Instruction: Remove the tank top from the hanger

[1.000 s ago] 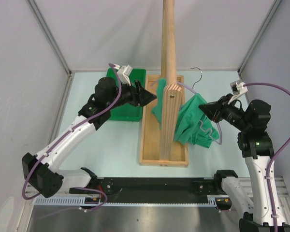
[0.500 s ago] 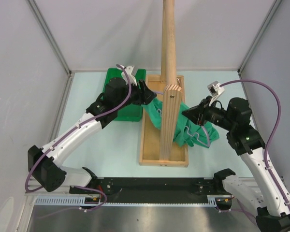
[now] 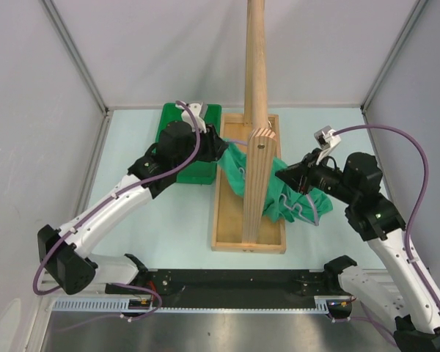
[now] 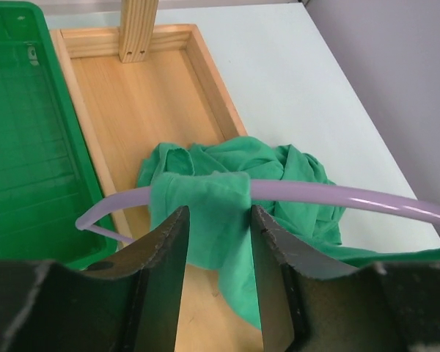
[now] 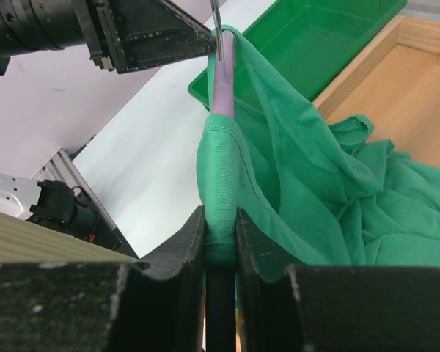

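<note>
The teal-green tank top (image 3: 293, 194) hangs crumpled on the lavender hanger (image 3: 306, 211), on both sides of the wooden pole and over the wooden base. My right gripper (image 3: 281, 176) is shut on one hanger arm (image 5: 221, 81) through the strap wrapped over it (image 5: 218, 169). My left gripper (image 3: 221, 147) is at the other end of the hanger. In the left wrist view its jaws (image 4: 218, 213) stand apart on either side of the strap (image 4: 205, 194) that is draped over the hanger arm (image 4: 352, 196). The rest of the tank top (image 4: 279, 176) is bunched beyond it.
A tall wooden pole (image 3: 255, 88) rises from a shallow wooden base box (image 3: 227, 220) between the arms. A rigid green tray (image 3: 194, 172) sits left of the box, under the left arm. Grey walls close in the left, right and back.
My right arm has carried the hanger and tank top left toward the pole. My left gripper has moved onto the strap and its jaws have narrowed.
</note>
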Motion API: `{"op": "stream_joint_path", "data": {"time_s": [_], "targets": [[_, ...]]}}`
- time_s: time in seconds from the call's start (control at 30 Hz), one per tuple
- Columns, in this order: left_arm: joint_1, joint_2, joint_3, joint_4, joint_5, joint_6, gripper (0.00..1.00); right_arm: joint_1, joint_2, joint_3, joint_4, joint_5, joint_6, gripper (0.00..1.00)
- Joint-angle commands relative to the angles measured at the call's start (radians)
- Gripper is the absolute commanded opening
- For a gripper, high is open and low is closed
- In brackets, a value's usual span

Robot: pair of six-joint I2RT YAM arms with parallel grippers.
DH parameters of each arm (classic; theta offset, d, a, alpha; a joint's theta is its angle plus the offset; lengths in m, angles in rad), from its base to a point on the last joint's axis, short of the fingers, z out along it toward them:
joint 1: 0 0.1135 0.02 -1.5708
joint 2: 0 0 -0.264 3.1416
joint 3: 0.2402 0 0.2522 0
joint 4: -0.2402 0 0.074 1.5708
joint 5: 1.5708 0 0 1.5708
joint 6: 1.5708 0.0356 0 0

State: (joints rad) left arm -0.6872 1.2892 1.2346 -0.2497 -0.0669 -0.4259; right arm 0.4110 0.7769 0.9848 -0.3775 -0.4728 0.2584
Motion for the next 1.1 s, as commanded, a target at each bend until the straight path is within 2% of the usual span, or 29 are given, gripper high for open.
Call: {"op": "stream_joint_path", "data": {"time_s": [0.0, 0.07, 0.2, 0.3, 0.37, 0.67, 0.87, 1.07], "targets": [[-0.009, -0.002, 0.034, 0.015, 0.048, 0.01, 0.45, 0.006, -0.057, 0.066, 0.045, 0.04, -0.013, 0.0], [-0.012, 0.015, 0.042, 0.021, 0.052, 0.009, 0.45, 0.008, -0.068, 0.072, 0.035, 0.037, -0.016, 0.0], [-0.011, 0.057, 0.081, 0.004, 0.056, 0.009, 0.32, 0.008, -0.077, 0.08, 0.019, 0.019, -0.024, 0.0], [-0.011, 0.076, 0.109, 0.004, 0.058, 0.003, 0.17, 0.006, -0.083, 0.083, -0.014, 0.014, -0.036, 0.0], [-0.012, 0.084, 0.133, -0.006, 0.058, 0.009, 0.0, 0.008, -0.097, 0.08, -0.04, 0.026, -0.047, 0.0], [0.014, 0.087, 0.158, -0.074, -0.085, 0.018, 0.0, 0.006, -0.206, 0.037, -0.13, 0.089, -0.071, 0.0], [0.066, 0.116, 0.158, -0.094, -0.062, 0.016, 0.0, 0.008, -0.32, 0.014, -0.144, 0.092, -0.038, 0.0], [0.072, 0.142, 0.134, -0.091, -0.011, 0.003, 0.0, 0.006, -0.403, 0.006, -0.106, 0.168, 0.022, 0.0]]}}
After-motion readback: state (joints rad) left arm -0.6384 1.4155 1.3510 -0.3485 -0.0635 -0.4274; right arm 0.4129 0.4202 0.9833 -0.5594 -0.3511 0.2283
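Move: Just ahead of the left hand's open fingers, about 1 cm forward, 2 cm right and 1 cm below, is the tank top's left strap, still looped over the hanger's end. The wooden post stands some 6 cm back and 8 cm right; the green bin is about 15 cm ahead, 12 cm left and 25 cm down. From the right hand, that strap lies roughly 8 cm forward and 12 cm left, level, with the post level ahead and 6 cm left. Easing about 2 cm to the right, the left hand shuts its fingers and pinches the left strap, then carries it some 3 cm forward and left, dipping slightly at the end. The right hand, keeping its clamp on the hanger and the other strap, pulls back and right, rising a little, about 9 cm in all, and tips up some 10 degrees, drawing the hanger away from the left hand. ##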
